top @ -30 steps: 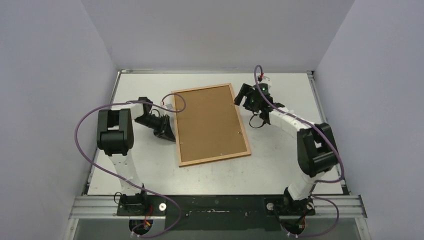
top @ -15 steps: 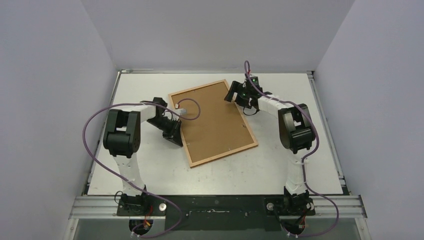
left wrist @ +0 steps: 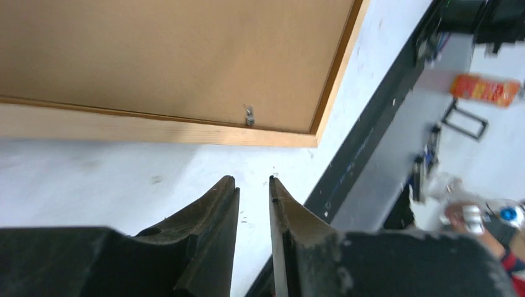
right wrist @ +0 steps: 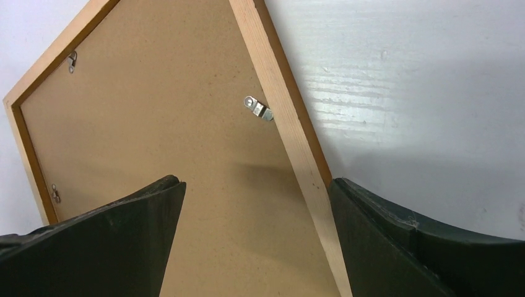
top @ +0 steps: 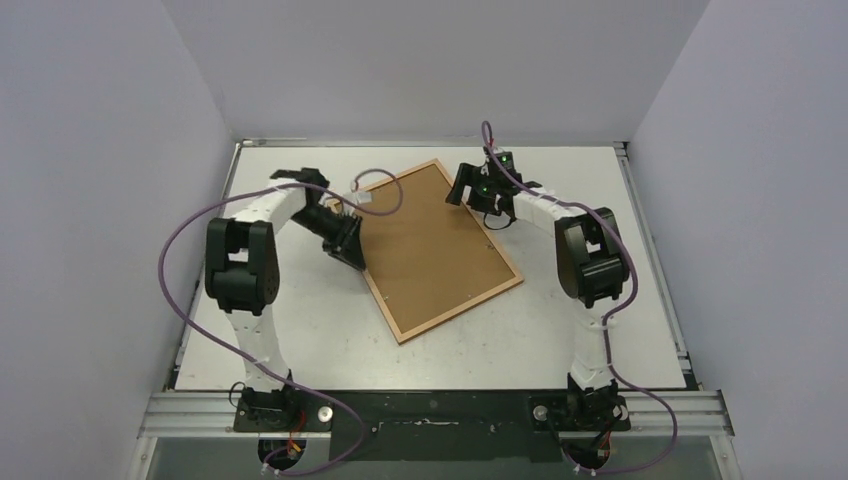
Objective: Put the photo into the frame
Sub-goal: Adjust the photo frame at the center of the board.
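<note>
The frame (top: 462,310) lies face down and askew in the middle of the table, with the brown fibreboard backing (top: 430,245) in it, held by small metal clips (right wrist: 258,109). The photo is not in view. My left gripper (top: 345,250) is low by the frame's left long side; in the left wrist view the left gripper (left wrist: 252,180) is nearly shut with a narrow gap, empty, short of the wooden rim (left wrist: 155,130). My right gripper (top: 462,190) is open at the far right side; in the right wrist view the right gripper (right wrist: 255,182) straddles the rim (right wrist: 291,130).
The white table (top: 600,330) has walls on the left, back and right. A black rail (top: 430,410) runs along the near edge by the arm bases. Purple cables loop off both arms. An orange object (left wrist: 486,90) lies off the table.
The frame has turned counter-clockwise; its near end swung right. My left gripper moved farther back along the left side. My right gripper moved left onto the frame's far right edge.
</note>
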Tool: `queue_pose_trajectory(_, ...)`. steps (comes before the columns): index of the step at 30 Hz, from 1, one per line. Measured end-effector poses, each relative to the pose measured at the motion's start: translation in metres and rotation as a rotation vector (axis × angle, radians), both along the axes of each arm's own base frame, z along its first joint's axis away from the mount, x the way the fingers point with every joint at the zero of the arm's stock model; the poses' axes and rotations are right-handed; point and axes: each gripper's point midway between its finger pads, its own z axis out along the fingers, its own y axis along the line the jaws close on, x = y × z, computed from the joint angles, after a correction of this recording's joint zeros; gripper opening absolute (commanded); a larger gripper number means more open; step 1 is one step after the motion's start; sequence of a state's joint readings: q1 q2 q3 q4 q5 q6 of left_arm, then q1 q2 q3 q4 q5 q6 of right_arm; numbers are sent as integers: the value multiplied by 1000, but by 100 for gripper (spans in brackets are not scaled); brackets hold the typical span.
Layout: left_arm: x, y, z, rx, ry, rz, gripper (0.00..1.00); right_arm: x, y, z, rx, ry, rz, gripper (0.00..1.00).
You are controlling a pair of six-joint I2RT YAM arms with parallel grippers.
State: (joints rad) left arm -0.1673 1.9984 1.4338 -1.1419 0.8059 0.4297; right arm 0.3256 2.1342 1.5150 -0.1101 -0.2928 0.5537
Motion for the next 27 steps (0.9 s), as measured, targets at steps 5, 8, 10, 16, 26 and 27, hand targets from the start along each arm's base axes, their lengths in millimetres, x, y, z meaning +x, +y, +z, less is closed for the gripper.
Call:
queue_pose_trajectory(5, 90, 45, 78, -37, -273, 138, 27, -12, -12, 23, -57, -40, -34, 90)
queue_pose_trajectory(8, 135, 72, 107, -21, -399, 203, 27, -32, -24, 50, -84, -83, -77, 90)
queue_pose_trajectory(10, 171, 84, 108, 0, -457, 227, 28, -49, -31, 70, -90, -116, -102, 90)
queue_pose_trajectory(16, 228, 87, 31, 57, -375, 271, 35, -104, -26, 101, -79, -174, -94, 90)
queue_pose_trajectory(26, 250, 83, -20, 108, -306, 388, 49, -219, 10, 59, -57, -12, 25, 90)
queue_pose_trajectory(27, 254, 83, -19, 109, -314, 398, 49, -229, 9, 54, -51, 9, 24, 90)
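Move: The frame's far-left corner lies about 24 cm ahead of my left hand, 8 cm to its left and 5 cm below; the frame's near corner is some 15 cm back and 8 cm right. From my right hand, the middle of the frame's near edge is roughly 27 cm straight back and 3 cm lower, its right-hand corner about 19 cm back and 14 cm right, and the near corner some 36 cm back and 15 cm left. I swing my left hand forward about 25 cm and a little left, arching some 10 cm up and down again to the frame's far-left corner, turning about 25 degrees counter-clockwise while the fingers open halfway. My right hand, still wide open, comes up from the frame's right edge and draws back about 23 cm over the board, sinking again near the near edge. ##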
